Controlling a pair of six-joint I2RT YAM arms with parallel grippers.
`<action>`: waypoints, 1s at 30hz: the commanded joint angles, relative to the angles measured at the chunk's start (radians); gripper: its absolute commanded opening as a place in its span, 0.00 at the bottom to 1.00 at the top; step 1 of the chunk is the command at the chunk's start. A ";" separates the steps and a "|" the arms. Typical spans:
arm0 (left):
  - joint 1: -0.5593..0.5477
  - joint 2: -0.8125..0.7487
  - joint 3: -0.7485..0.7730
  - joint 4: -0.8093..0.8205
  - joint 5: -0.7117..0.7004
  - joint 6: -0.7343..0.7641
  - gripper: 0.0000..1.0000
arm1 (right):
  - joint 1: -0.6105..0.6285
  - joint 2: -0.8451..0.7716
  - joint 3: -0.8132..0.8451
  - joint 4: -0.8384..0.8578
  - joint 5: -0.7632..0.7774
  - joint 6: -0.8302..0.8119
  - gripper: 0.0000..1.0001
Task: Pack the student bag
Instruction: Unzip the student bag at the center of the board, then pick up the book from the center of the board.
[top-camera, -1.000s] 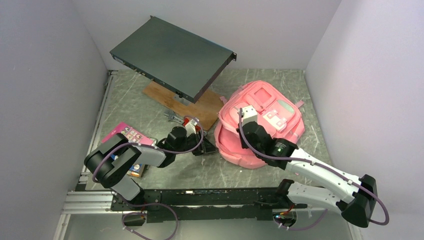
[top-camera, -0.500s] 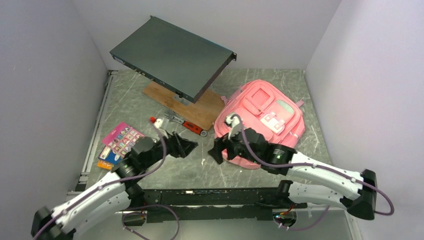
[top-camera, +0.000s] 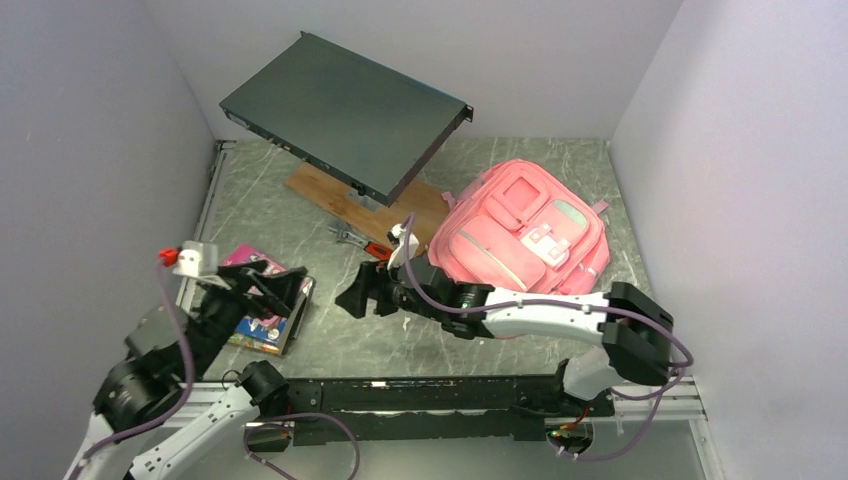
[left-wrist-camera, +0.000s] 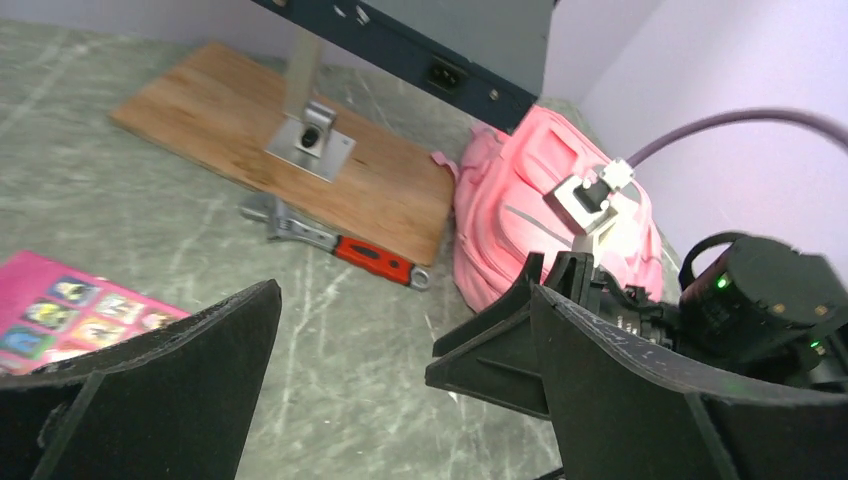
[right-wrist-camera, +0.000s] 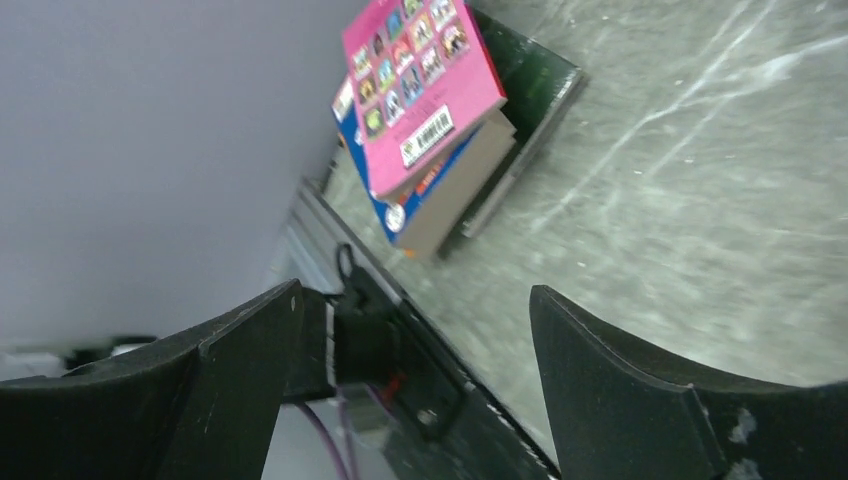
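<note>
The student bag (top-camera: 520, 235) is a pink backpack lying front side up at the right back of the table; its edge also shows in the left wrist view (left-wrist-camera: 500, 225). My right gripper (top-camera: 358, 290) hovers low over the table left of the bag, open and empty, pointing towards a stack of books (right-wrist-camera: 430, 110). My left gripper (top-camera: 283, 290) is raised over that stack (top-camera: 262, 325), open, with nothing between its fingers (left-wrist-camera: 150, 390). In the left wrist view the right gripper (left-wrist-camera: 500, 340) faces mine a short way off.
A red-handled wrench (top-camera: 358, 240) lies beside a wooden board (top-camera: 400, 215), which carries a stand holding a dark flat box (top-camera: 345, 110). Walls close in on the left, back and right. A metal rail (top-camera: 400, 385) runs along the near edge.
The right gripper left the bag, swung left over the table and opened. The left arm drew back left and rose over the books, opening wide. The bag settled flatter.
</note>
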 joint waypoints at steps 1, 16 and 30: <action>-0.002 -0.005 0.119 -0.195 -0.105 0.083 0.99 | 0.008 0.079 -0.043 0.317 0.073 0.315 0.84; -0.002 -0.059 0.126 -0.167 -0.011 0.105 1.00 | -0.021 0.428 -0.063 0.816 0.014 0.529 0.81; -0.002 -0.102 0.104 -0.161 0.029 0.055 1.00 | -0.104 0.683 0.227 0.766 -0.203 0.494 0.58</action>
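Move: The book stack, pink book on top, lies about 21 cm to the left of my right hand, some 7 cm farther out and 14 cm below it. The green case under its right side is roughly 16 cm left and 4 cm ahead. The red-handled wrench sits about 20 cm ahead and 2 cm to the right, some 17 cm down. From my left hand the pink book is about 11 cm left, 8 cm ahead and 29 cm below. I carry my right hand left towards the book stack, about 10 cm, dipping some 9 cm and rising a little at the end while pushing 6 cm forward, the wrist rolling and tipping through about 30 degrees and the open fingers narrowing partway. My empty left hand, high and wide open, edges left and back, around 4 cm each way. ##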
